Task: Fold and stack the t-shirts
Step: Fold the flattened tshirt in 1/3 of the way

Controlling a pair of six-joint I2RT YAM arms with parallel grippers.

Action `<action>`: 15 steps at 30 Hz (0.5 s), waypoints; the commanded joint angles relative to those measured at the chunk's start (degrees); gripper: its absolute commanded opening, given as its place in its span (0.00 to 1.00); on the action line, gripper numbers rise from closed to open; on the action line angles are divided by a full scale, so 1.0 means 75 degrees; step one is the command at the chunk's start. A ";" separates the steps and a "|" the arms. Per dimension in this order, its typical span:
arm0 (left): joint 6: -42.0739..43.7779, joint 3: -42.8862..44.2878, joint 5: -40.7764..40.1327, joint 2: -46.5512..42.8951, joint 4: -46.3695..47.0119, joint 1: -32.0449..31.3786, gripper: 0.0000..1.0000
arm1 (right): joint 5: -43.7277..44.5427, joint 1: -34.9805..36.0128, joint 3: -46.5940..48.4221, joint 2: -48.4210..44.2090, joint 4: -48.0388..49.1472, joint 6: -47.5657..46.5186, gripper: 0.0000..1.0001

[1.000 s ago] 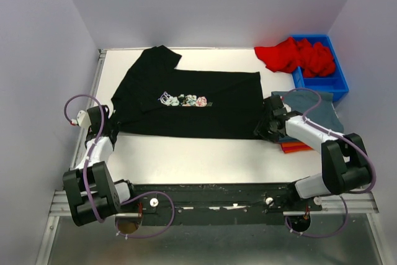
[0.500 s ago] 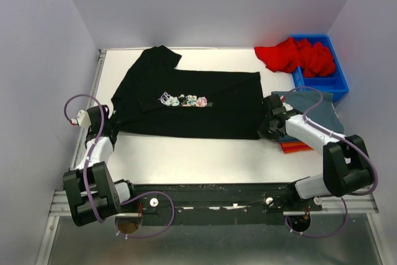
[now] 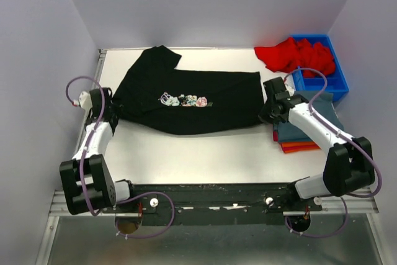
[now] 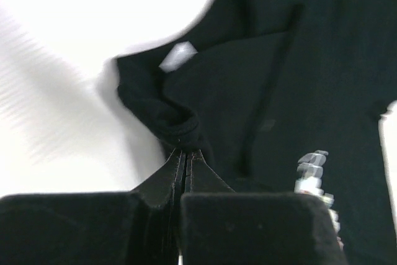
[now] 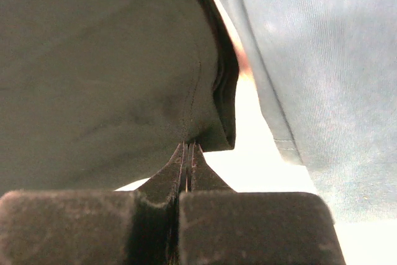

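The black t-shirt (image 3: 198,88) with a small chest print lies spread across the white table (image 3: 186,159). My left gripper (image 3: 111,115) is shut on its near left corner, and the pinched cloth bunches at the fingertips in the left wrist view (image 4: 184,148). My right gripper (image 3: 268,113) is shut on the near right corner, where the hem (image 5: 211,116) is folded over the tips (image 5: 189,144). The near hem sags between the two grips. A slate-blue t-shirt (image 3: 288,133) lies folded on an orange one (image 3: 298,148) at the right. A red t-shirt (image 3: 288,54) spills from the bin.
A blue plastic bin (image 3: 335,82) stands at the back right corner. Grey walls close in the table on three sides. The slate-blue cloth (image 5: 322,60) lies close to the right of my right gripper. Bare table shows in front of the black shirt.
The right gripper has shut on the shirt's near right corner. Both grippers have moved toward the far side, pulling the near hem up and inward.
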 commanded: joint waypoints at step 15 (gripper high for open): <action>0.0028 0.0378 -0.0696 -0.1589 -0.2087 -0.0185 0.00 | -0.0868 -0.0417 -0.0172 -0.1084 -0.0578 -0.0401 0.01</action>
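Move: Pinched in both hands, the black t-shirt's near hem is already just off the table. The floral print lies roughly 24 cm to the left hand's right, 5 cm ahead and 3 cm below; from the right hand it is some 24 cm left, 6 cm ahead and 6 cm below. The sleeve is about 20 cm ahead and 14 cm right of the left hand. The folded stack sits 14 cm right of the right hand and about level with it; the blue bin is 17 cm ahead and 18 cm right. Flicking the held hem upward, both hands shoot up and somewhat forward over the t-shirt, the left about 20 cm and the right about 13 cm, while the wrists tip the fingers up some 20 degrees. Both then draw back and start down again by about 5 cm, the wrists easing back down slightly, with the fingers keeping their pinch on the two corners. ##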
